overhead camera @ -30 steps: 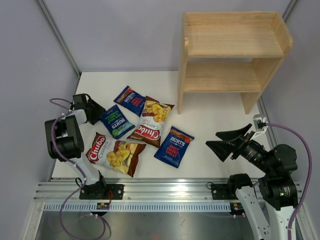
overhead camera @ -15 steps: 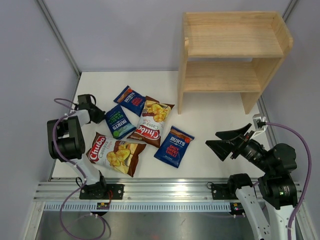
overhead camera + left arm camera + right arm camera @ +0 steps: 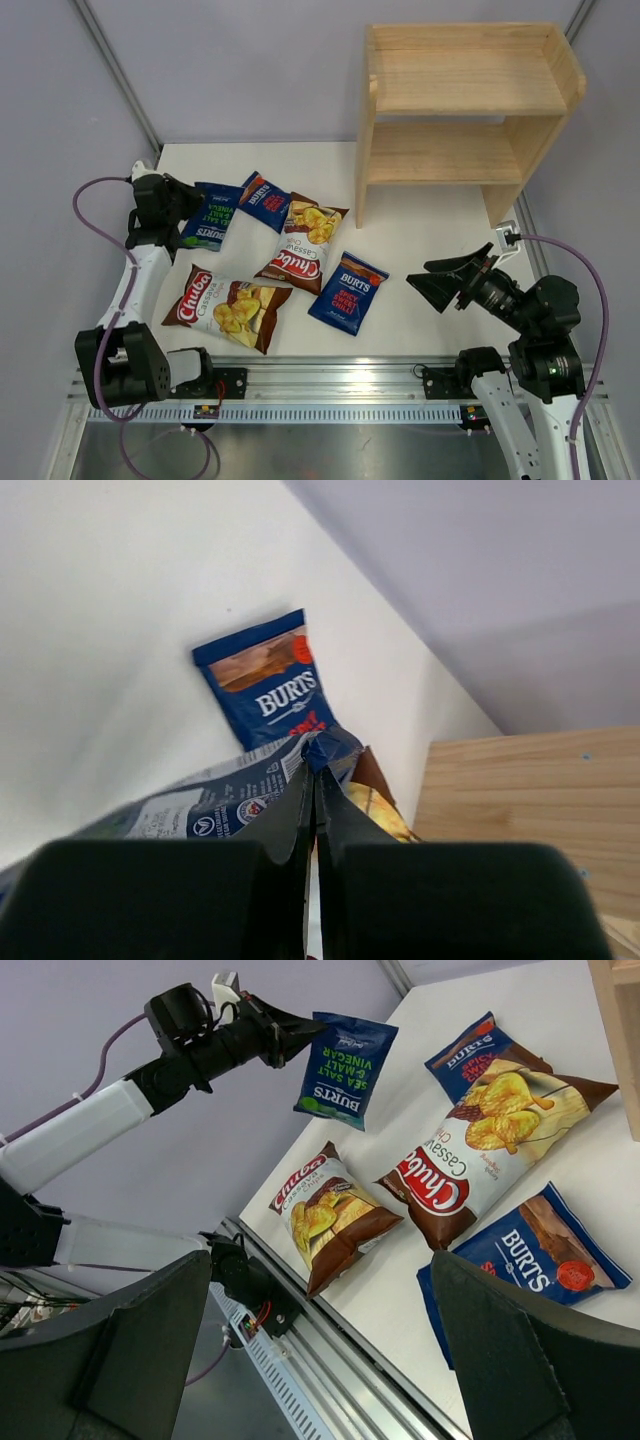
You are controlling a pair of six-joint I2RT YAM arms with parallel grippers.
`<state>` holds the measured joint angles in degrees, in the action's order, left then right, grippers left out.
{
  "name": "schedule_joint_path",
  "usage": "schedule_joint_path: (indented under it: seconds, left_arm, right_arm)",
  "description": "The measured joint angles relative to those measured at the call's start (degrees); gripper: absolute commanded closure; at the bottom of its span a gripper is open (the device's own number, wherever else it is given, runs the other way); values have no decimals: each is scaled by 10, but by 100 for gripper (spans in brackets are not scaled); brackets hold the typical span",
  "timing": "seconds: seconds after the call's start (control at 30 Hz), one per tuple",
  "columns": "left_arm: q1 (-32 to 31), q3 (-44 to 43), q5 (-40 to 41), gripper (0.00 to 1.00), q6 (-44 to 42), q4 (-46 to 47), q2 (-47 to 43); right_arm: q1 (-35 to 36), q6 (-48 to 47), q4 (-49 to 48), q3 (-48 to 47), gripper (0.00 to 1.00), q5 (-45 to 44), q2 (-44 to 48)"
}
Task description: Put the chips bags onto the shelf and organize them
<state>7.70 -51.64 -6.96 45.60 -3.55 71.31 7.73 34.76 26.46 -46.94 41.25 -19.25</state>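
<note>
My left gripper [image 3: 178, 203] is shut on the top edge of the green-lettered Burts bag [image 3: 208, 216] and holds it lifted above the table at the far left; it also shows hanging in the right wrist view [image 3: 345, 1068] and in the left wrist view [image 3: 215, 800]. A red-lettered Burts bag [image 3: 265, 200] lies just right of it, another [image 3: 347, 292] lies at centre. Two Chuba bags [image 3: 303, 247] [image 3: 228, 307] lie flat. The wooden shelf [image 3: 455, 120] stands at the back right. My right gripper [image 3: 437, 282] is open and empty at the right.
Grey walls close in the table on the left, back and right. An aluminium rail [image 3: 330, 385] runs along the near edge with both arm bases. My left arm's purple cable [image 3: 85, 215] loops at the far left.
My left gripper has closed on the green-lettered Burts bag and lifted it up and toward the back; the left arm has stretched out. The right gripper has barely shifted.
</note>
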Motion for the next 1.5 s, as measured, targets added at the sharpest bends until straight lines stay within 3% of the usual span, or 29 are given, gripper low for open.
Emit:
schedule_joint_path:
  seconds: [0.3,0.67,1.0,1.23,1.5]
  left_arm:
    - [-91,-81,4,100,5,-78,-95]
    - [-313,-250,23,100,56,-102,-152]
    - [-519,-367,94,100,87,-94,-57]
    - [-617,-373,149,100,120,-53,-9]
    - [-688,-363,201,100,154,7,6]
  right_arm:
    - [0,85,-144,71,1,49,-57]
    - [24,208,-455,169,1,89,-126]
    - [140,141,-558,191,3,5,-159]
    - [170,101,-666,263,0,-67,-159]
    - [170,42,-712,273,0,-132,-146]
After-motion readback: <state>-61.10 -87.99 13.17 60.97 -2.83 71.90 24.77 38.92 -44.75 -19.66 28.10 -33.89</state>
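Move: Some 45 cm to the right of the left hand, 27 cm back and 12 cm higher, waits the open right gripper. From the left hand, the shelf's lower board lies about 49 cm right, 9 cm ahead and 8 cm below. The upright Chuba bag is 19 cm right, 3 cm back and 19 cm down. For the right hand, the green-blue Burts bag held by the left is some 30 cm ahead, 43 cm left and 19 cm below. Hoisting the still-pinched green-blue Burts bag, the left arm rises fast, then sweeps right and draws back, ending some 35 cm right and 30 cm higher, its wrist swung about 45 degrees clockwise and tipped up, rolled left side down. The right hand, fingers kept wide open, eases about 5 cm forward and left towards the hanging bag, tilting up; contact can't be made out. ##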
